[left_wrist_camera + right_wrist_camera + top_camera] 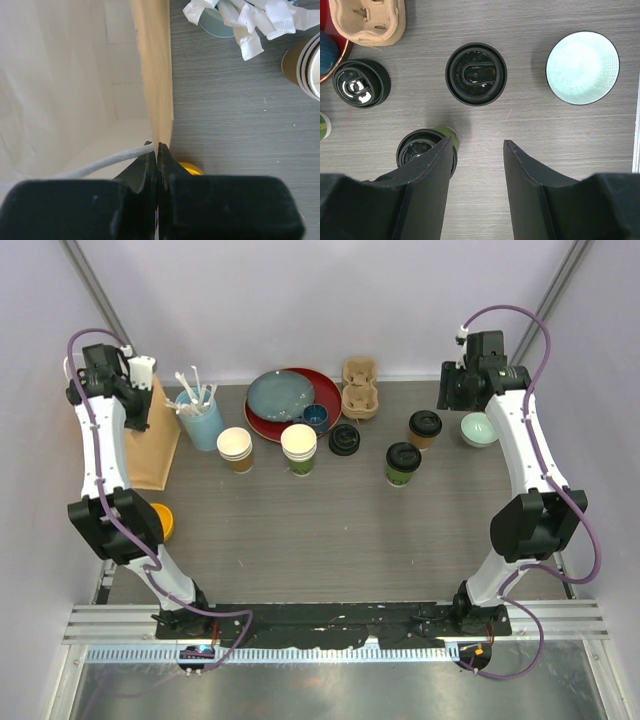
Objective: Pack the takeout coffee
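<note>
The green-sided takeout coffee (403, 462) and the brown-sided one (425, 427) stand at the table's right, each capped with a black lid. My right gripper (452, 390) hangs open above them, holding nothing. In the right wrist view the brown cup's lid (476, 74) lies ahead of the right gripper (478, 141). The green cup (422, 150) is partly hidden behind the left finger. My left gripper (157, 146) is shut on the upper edge of a brown paper bag (156, 60), beside its white cord handle (105, 162). From above, the bag (152, 445) lies at the far left under the left gripper (137, 412).
A loose black lid (345, 439) sits mid-table. Two stacks of nested cups (235, 448) (299, 448), a light-blue stirrer cup (198, 418), stacked plates (290, 400) and cardboard carriers (360, 390) fill the back. A teal bowl (478, 428) is at right. A yellow object (161, 521) lies near the bag.
</note>
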Controlling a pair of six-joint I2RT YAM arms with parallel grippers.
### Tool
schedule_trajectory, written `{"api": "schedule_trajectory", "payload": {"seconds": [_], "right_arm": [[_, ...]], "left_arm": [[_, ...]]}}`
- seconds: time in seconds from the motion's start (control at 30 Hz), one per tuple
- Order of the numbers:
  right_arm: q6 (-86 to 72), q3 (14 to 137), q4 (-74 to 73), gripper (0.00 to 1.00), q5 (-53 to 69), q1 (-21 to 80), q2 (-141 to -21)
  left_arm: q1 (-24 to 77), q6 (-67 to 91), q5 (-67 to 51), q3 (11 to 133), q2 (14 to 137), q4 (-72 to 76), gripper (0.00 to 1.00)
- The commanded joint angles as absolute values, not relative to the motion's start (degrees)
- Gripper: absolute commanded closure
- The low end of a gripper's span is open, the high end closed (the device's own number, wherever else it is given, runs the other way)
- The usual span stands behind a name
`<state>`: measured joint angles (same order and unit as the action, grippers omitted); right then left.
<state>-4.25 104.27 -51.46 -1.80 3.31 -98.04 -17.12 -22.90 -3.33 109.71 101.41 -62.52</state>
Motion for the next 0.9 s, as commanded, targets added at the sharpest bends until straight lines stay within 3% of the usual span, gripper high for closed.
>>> {"api": "schedule_trajectory", "payload": {"seconds": [0.0, 0.2, 0.43, 0.67, 0.87], "right_arm": [[-2.7, 103.3, -49.9, 0.49, -2.5, 3.6, -94.3], [-2.6, 101.5, -49.1, 0.49, -1.6, 3.5, -92.4], [-3.3, 99.7, -48.3, 0.49, -0.7, 3.5, -89.4], [-4.0, 96.9, -46.5, 0.49, 1.7, 3.5, -85.3], [-4.2, 94.9, -45.5, 0.49, 2.5, 3.5, -82.4]], "left_arm": [[-17.4, -22.4, -3.7, 113.1, 96.1, -62.4, 1.00], [-14.7, -23.6, -5.7, 113.9, 88.6, -59.4, 1.00], [-8.4, -19.8, -2.7, 111.6, 78.9, -46.0, 1.00], [7.3, -18.0, -0.4, 117.8, 75.8, -44.1, 1.00], [21.5, -14.6, -8.1, 128.8, 78.4, -56.1, 1.00]]}}
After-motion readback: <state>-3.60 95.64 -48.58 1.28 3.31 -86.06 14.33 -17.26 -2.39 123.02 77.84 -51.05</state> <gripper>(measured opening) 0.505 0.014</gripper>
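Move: The left hand already has the paper bag's right rim shut between its fingers. The bag's middle is some 8 cm left, 4 cm ahead and 12 cm lower. The straw holder stands about 13 cm ahead and 8 cm right, the brown cup stack roughly 20 cm right and 2 cm ahead, and the yellow bowl about 17 cm straight back, all some 20 cm below. From the idle right hand the bag is about 80 cm left, level in reach, 13 cm lower. Up first, then also to the right, the left hand hoists the bag by its pinched rim: nearly 30 cm of lift and some 20 cm sideways, with a slight draw back. The grip stays shut while the wrist tips the fingers up from steeply down to nearly level and swings them clockwise. The empty, half-open right hand backs off about 4 cm and rises slightly, away from the lidded brown cup. ##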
